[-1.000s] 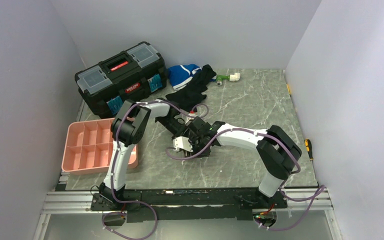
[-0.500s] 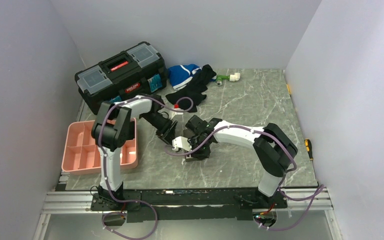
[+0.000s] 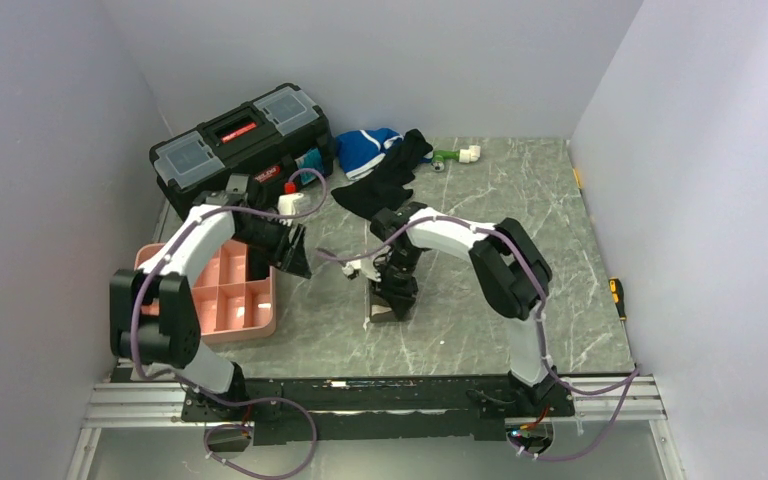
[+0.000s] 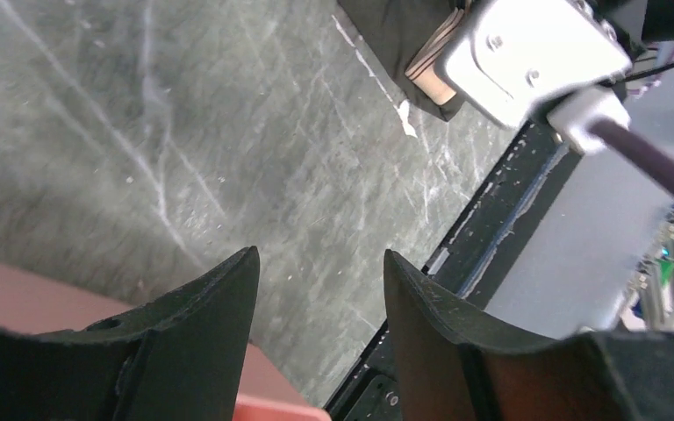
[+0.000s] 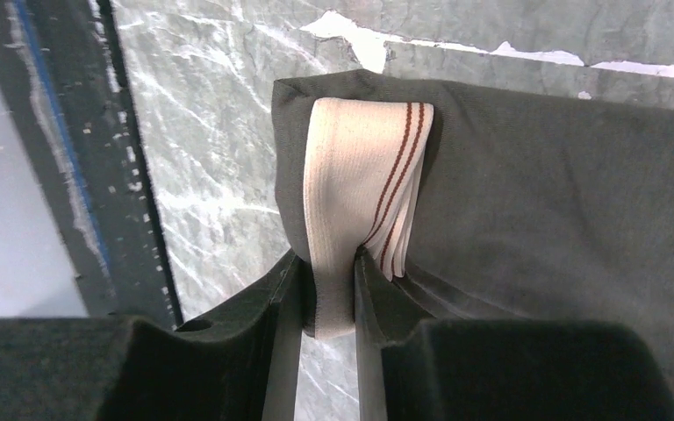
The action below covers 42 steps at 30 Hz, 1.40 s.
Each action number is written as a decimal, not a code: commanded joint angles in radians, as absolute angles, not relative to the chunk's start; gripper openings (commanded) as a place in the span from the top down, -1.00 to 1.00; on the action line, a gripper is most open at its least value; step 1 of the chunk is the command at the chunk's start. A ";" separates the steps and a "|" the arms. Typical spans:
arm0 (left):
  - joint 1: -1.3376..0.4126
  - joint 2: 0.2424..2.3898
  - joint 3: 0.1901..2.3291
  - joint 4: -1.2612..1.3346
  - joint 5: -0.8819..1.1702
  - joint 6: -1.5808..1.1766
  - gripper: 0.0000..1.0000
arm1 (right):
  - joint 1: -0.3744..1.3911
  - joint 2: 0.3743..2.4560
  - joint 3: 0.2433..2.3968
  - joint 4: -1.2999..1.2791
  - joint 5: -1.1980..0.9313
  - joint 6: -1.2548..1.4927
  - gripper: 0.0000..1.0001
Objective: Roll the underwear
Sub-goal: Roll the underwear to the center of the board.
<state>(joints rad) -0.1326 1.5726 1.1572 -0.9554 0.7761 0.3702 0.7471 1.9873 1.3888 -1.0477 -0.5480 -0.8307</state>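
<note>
The underwear (image 5: pixel 535 193) is a folded bundle of dark grey fabric lying on the marble table. Its beige waistband (image 5: pixel 360 175), with thin red stripes, sticks out at one end. My right gripper (image 5: pixel 327 272) is shut on that waistband end. From above, the right gripper (image 3: pixel 392 292) points down at mid-table and covers most of the underwear (image 3: pixel 377 317). My left gripper (image 3: pixel 295 262) hangs open and empty beside the tray's right edge, to the left of the bundle. The left wrist view shows the left gripper (image 4: pixel 320 259) with bare table between its fingers and the underwear (image 4: pixel 390 35) further off.
A pink compartment tray (image 3: pixel 205 335) sits at the left. A black toolbox (image 3: pixel 240 150) stands at the back left. A blue-and-white garment (image 3: pixel 365 148), a black garment (image 3: pixel 385 185) and a green-and-white object (image 3: pixel 457 155) lie at the back. The table's front rail (image 4: pixel 491 254) is close to the left gripper.
My left arm has swung left, away from the underwear and over to the tray. The right arm has folded in, and its gripper stays on the bundle.
</note>
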 commanded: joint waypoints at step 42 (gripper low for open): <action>-0.873 1.509 0.926 -0.229 0.229 0.614 -0.66 | 0.611 2.534 1.909 -1.495 -0.833 -1.060 0.77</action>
<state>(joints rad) -0.8536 1.4654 0.8890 -0.3019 0.2722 0.5907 0.5987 2.4874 1.9038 -1.5929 -0.8944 -1.0130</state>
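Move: The underwear's rolled end lies about 15 cm to the right of the empty left hand, 7 cm back and 10 cm below. The pink tray is some 17 cm to that hand's left and 4 cm back, 9 cm lower. The right hand already pinches the roll, whose middle is about 2 cm to its left and 1 cm back. Still unrolled cloth lies 6 cm ahead of the right hand and 3 cm left, 2 cm lower. Swinging up in an arc, slightly left and back, the left hand then sweeps right and down towards the rolled end, ending about 14 cm right of its start. It rolls some 60 degrees about its own pointing line while its fingers open wider. The right hand keeps its pinch, tips its fingertips back towards the base by about 30 degrees, shifting slightly forward and left, then holds still. ##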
